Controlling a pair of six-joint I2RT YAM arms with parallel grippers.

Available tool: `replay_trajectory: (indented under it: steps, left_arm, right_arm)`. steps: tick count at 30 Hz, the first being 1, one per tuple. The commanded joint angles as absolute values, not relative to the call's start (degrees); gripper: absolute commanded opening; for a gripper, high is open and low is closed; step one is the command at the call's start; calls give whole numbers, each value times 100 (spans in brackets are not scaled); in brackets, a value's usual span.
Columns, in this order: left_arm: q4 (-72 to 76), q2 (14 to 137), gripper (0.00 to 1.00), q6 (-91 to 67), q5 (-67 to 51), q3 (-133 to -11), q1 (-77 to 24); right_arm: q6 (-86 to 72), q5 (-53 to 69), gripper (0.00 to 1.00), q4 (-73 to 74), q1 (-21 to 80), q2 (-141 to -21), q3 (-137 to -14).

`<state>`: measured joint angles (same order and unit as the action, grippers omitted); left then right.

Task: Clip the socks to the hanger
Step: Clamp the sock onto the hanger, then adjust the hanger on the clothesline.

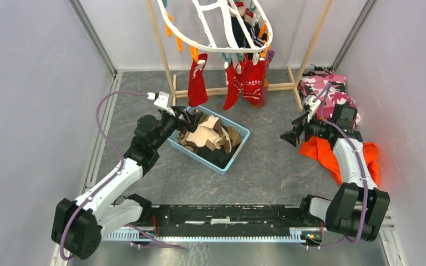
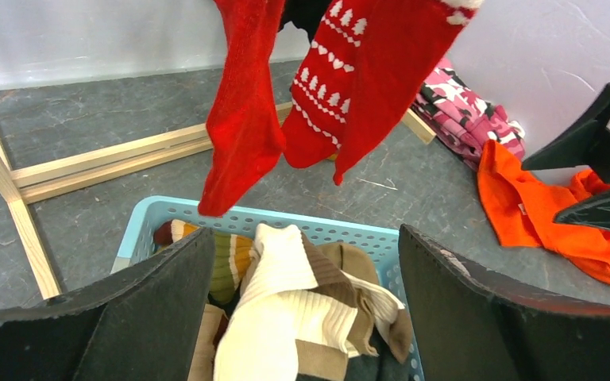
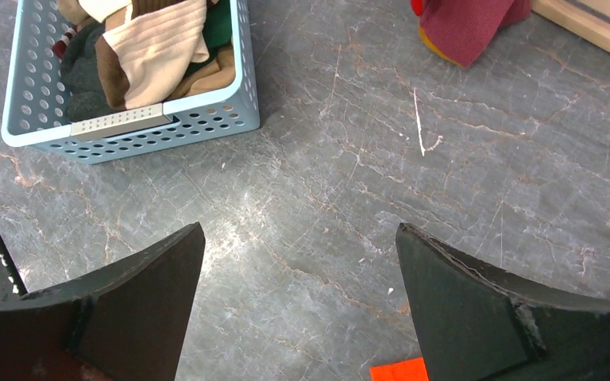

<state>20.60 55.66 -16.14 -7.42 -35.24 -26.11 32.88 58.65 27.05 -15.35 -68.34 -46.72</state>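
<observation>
The white oval hanger (image 1: 199, 45) hangs at the top with teal and orange clips. Red socks (image 1: 197, 83) and patterned red socks (image 1: 253, 80) hang clipped from it; they also show in the left wrist view (image 2: 242, 119). A blue basket (image 1: 238, 152) holds a pile of beige, brown and dark socks (image 1: 211, 136). My left gripper (image 1: 187, 115) is open at the basket's far left corner, above the cream and brown socks (image 2: 294, 317). My right gripper (image 1: 291, 136) is open and empty above bare floor, right of the basket (image 3: 131, 123).
A light wooden pole rack (image 1: 280, 86) stands behind the basket. A pink camouflage garment (image 1: 327, 88) and a bright orange cloth (image 1: 324, 152) lie at the right, under the right arm. Grey walls close in both sides.
</observation>
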Motion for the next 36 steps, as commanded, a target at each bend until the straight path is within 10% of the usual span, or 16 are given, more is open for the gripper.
replay_trajectory:
  steps: [1, 29, 36]
  left_arm:
    - [3037, 6042, 88, -1242, -422, -3683, -2602]
    - [3401, 6950, 78, -703, -1154, -4659, -1939]
    - [3455, 7452, 49, -803, -1660, -5170, -1942]
  right_arm:
    - [3364, 6276, 96, 2453, -1594, -6741, -4607]
    - [3184, 6591, 96, 2291, -1587, -6810, -4474]
    - [3198, 6627, 96, 2293, -1585, -6779, -4456]
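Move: The red sock hanging from the orange clip is what my left hand goes for: its middle is about 10 cm straight ahead and 10 cm above, its toe roughly level with my fingers. The red sock on the teal clip hangs some 9 cm to the right of it; the sock basket's middle is about 2 cm ahead of my left hand, 6 cm right and 24 cm below. From my right hand the orange-clip sock is about 12 cm ahead, 28 cm left and 20 cm up. I reach my left hand forward about 8 cm towards the orange-clip sock, dipping a couple of centimetres first, then rising to end some 5 cm above where I began, with a small swing left and back right near the end. The fingers tip up about 10 degrees and draw partly together with the sock's lower part in line between them; whether they touch the sock can't be seen. ##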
